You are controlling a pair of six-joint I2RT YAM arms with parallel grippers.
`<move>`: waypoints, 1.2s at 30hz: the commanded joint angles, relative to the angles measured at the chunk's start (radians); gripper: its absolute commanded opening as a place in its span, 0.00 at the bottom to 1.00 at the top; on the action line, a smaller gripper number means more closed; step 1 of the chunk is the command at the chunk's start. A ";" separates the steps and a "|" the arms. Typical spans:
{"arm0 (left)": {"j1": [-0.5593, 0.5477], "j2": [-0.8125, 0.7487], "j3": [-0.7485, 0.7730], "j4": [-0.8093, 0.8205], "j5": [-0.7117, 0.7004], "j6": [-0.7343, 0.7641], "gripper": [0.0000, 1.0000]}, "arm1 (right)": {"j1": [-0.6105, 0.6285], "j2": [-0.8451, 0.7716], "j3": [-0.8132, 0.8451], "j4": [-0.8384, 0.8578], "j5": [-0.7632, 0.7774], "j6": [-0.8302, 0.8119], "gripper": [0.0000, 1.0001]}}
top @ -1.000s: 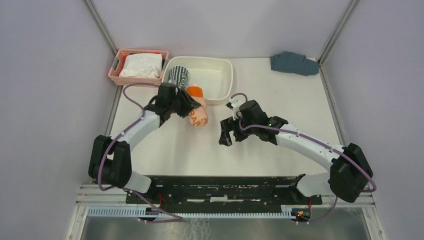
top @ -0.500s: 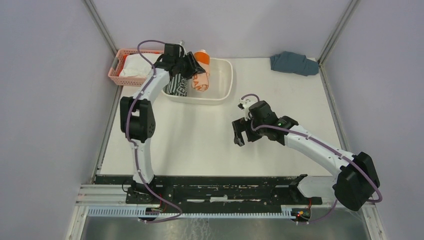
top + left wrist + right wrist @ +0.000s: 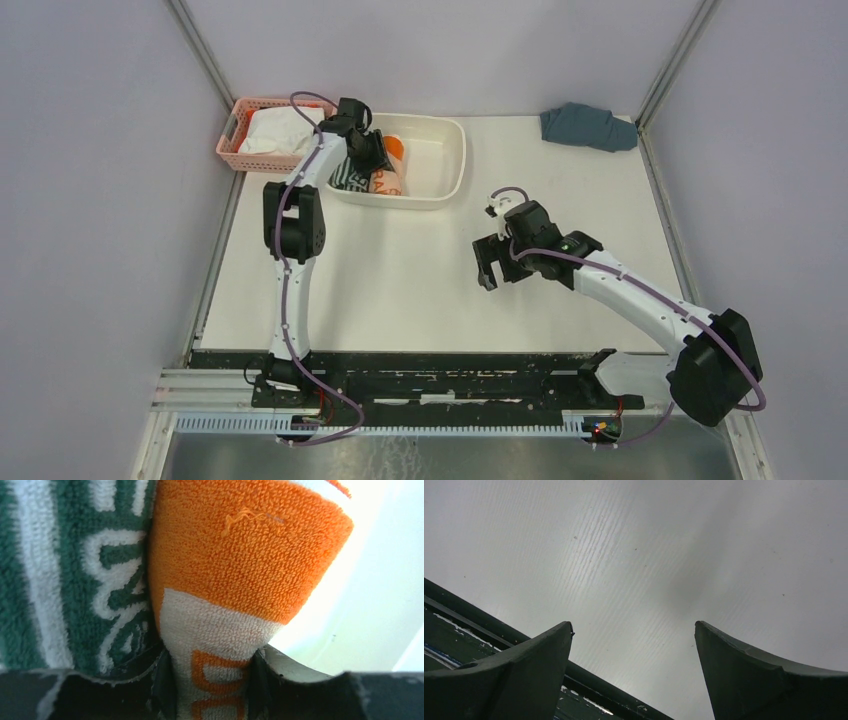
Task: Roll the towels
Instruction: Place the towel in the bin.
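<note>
The rolled orange towel (image 3: 388,174) (image 3: 240,560) lies in the white tub (image 3: 447,160), pressed against the rolled green-and-white striped towel (image 3: 348,178) (image 3: 70,570) on its left. My left gripper (image 3: 370,160) (image 3: 210,690) reaches over the tub and is shut on the orange towel's pale lettered end, a finger on each side. My right gripper (image 3: 486,266) (image 3: 634,645) hangs open over bare table right of centre, nothing between its fingers.
A pink basket (image 3: 234,140) with a white cloth (image 3: 282,130) stands left of the tub. A blue-grey cloth (image 3: 588,126) lies at the far right corner. Grey walls close the table at back and sides.
My left arm carried the orange towel from the table up over the tub and lowered it in beside the striped one. My right gripper drew back to the right and opened a little wider.
</note>
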 commanded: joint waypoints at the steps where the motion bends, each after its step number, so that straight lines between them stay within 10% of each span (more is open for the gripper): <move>1: 0.018 0.013 0.067 -0.136 -0.255 0.131 0.38 | -0.010 -0.012 0.012 -0.014 0.038 -0.018 1.00; 13: 0.015 0.069 0.081 -0.159 -0.460 0.176 0.56 | -0.022 0.036 0.013 -0.005 0.020 -0.021 1.00; 36: 0.008 -0.029 0.083 -0.099 -0.280 0.128 0.83 | -0.025 0.011 0.009 -0.012 0.002 -0.025 1.00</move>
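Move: The rolled orange towel is already inside the white bin in the left fingers. The green striped towel it goes up against lies about 8 cm to their left, hardly farther out, at nearly the same height. The bin's middle is roughly 2 cm right and 1 cm ahead; the pink basket stands some 25 cm left and 8 cm farther out. From the right hand the green towel is about 27 cm ahead, 30 cm left and 7 cm lower. The orange towel, still pinched, is pushed left against the green towel as the left hand travels about 4 cm that way, sinks slightly and swings its fingers some 15–20 degrees straighter down. There the hand stays, opening its fingers well wider around the roll to release the squeeze, then eases barely back to the right. ##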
